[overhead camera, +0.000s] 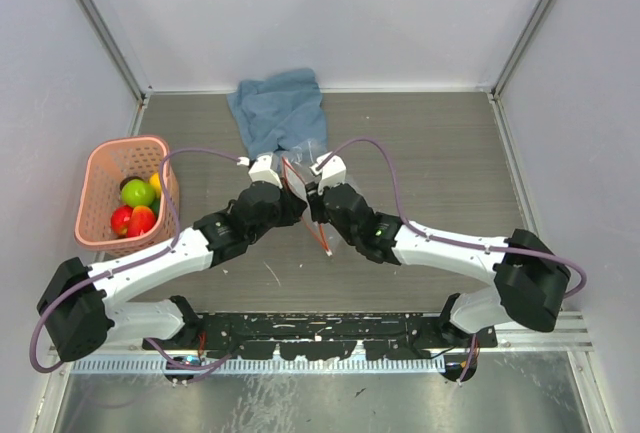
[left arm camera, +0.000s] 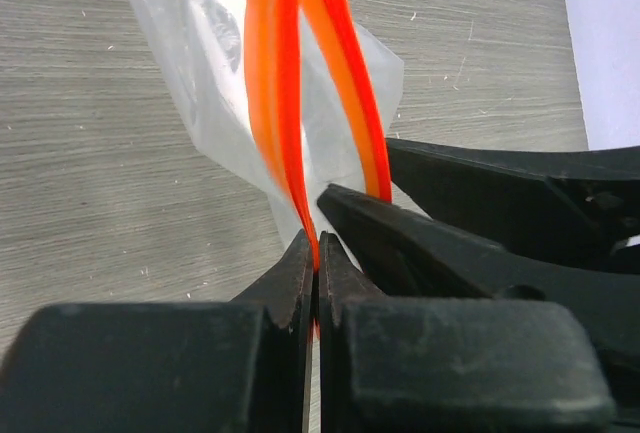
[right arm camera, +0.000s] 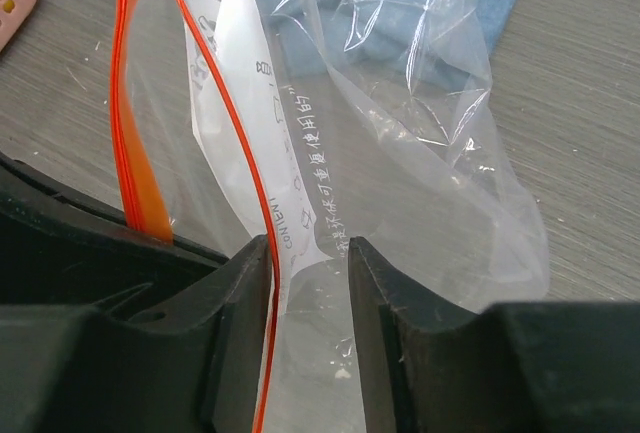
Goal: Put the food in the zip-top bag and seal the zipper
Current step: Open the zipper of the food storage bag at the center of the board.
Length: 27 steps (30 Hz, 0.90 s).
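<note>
The zip-top bag (overhead camera: 306,153) lies clear and crumpled at the table's middle, its far end over the blue cloth. My left gripper (left arm camera: 318,253) is shut on one lip of the red-orange zipper (left arm camera: 275,73), which rises from between its jaws. My right gripper (right arm camera: 308,253) stands open. Bag film (right arm camera: 420,153) and the other thin zipper lip (right arm camera: 215,63) pass between its fingers, the strip lying against the left finger. In the top view both grippers (overhead camera: 288,185) (overhead camera: 316,189) meet at the bag's mouth. The food (overhead camera: 137,193), green, red and yellow fruits, sits in the pink basket.
The pink lattice basket (overhead camera: 110,153) stands at the left wall. A crumpled blue cloth (overhead camera: 280,108) lies at the back centre. Walls close in the table on three sides, and a metal rail (overhead camera: 320,328) runs along the near edge.
</note>
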Tool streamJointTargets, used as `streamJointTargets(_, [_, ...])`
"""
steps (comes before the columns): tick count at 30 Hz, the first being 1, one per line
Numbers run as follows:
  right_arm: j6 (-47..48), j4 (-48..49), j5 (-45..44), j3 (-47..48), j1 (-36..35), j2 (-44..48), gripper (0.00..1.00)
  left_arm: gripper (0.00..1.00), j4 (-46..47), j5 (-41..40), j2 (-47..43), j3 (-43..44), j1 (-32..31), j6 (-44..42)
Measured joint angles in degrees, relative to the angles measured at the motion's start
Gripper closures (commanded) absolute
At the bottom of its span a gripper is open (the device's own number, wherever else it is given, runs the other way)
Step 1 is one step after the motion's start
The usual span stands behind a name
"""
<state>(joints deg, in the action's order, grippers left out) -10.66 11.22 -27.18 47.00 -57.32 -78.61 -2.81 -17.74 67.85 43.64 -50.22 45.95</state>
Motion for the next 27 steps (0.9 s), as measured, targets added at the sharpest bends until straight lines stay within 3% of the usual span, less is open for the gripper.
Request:
streamJointTargets(4, [0.2,1.0,0.9,0.0,0.0,-1.6,0.47,1.00,-0.4,-0.1,0.0,0.0,-0.1,0.1])
streamJointTargets(13, [0.2,1.4,3.0,-1.6,0.3,-2.4,0.40,1.00,-1.9,-0.9,-0.8,0.0,-0.1,0.0])
streamJointTargets(20, [-0.2,2.3,4.8,-3.9,0.0,-3.7,0.38,1.00,-2.0,-1.4,-1.0,0.0,-0.4,-0.1])
streamJointTargets(27, [-0.2,2.5,-0.4,-4.0,-0.1,-5.0,0.40,1.00,-1.8,-1.4,-1.0,0.0,-0.6,-0.1])
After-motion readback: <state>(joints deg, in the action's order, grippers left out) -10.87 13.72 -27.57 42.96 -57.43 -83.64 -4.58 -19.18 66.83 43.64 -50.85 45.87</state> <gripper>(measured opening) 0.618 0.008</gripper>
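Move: The near zipper strip of the bag runs down past the right hand's left finger; the part below it that the hand goes for lies about 1 cm left, some 2 cm back and 4 cm down. The left gripper's tips are roughly 3 cm left of the right hand point, 2 cm back, level in height; the blue cloth is about 20 cm ahead, 7 cm left, 14 cm below. The left hand already pinches the zipper, and that same part is some 2 cm to its right, about level fore and aft, 4 cm lower. The right hand, its fingers already part open beside the zipper strip, spreads them well wider and sinks about 5.5 cm down along the parted zipper strips, next to the left gripper, easing back about a centimetre on the way and then regaining most of it, with the fingertips tipping down only some 5 degrees. The left hand stays almost in place, shut, and keeps its pinch on the zipper so the bag hangs from it while the right fingers come down around the strip without closing on it. ##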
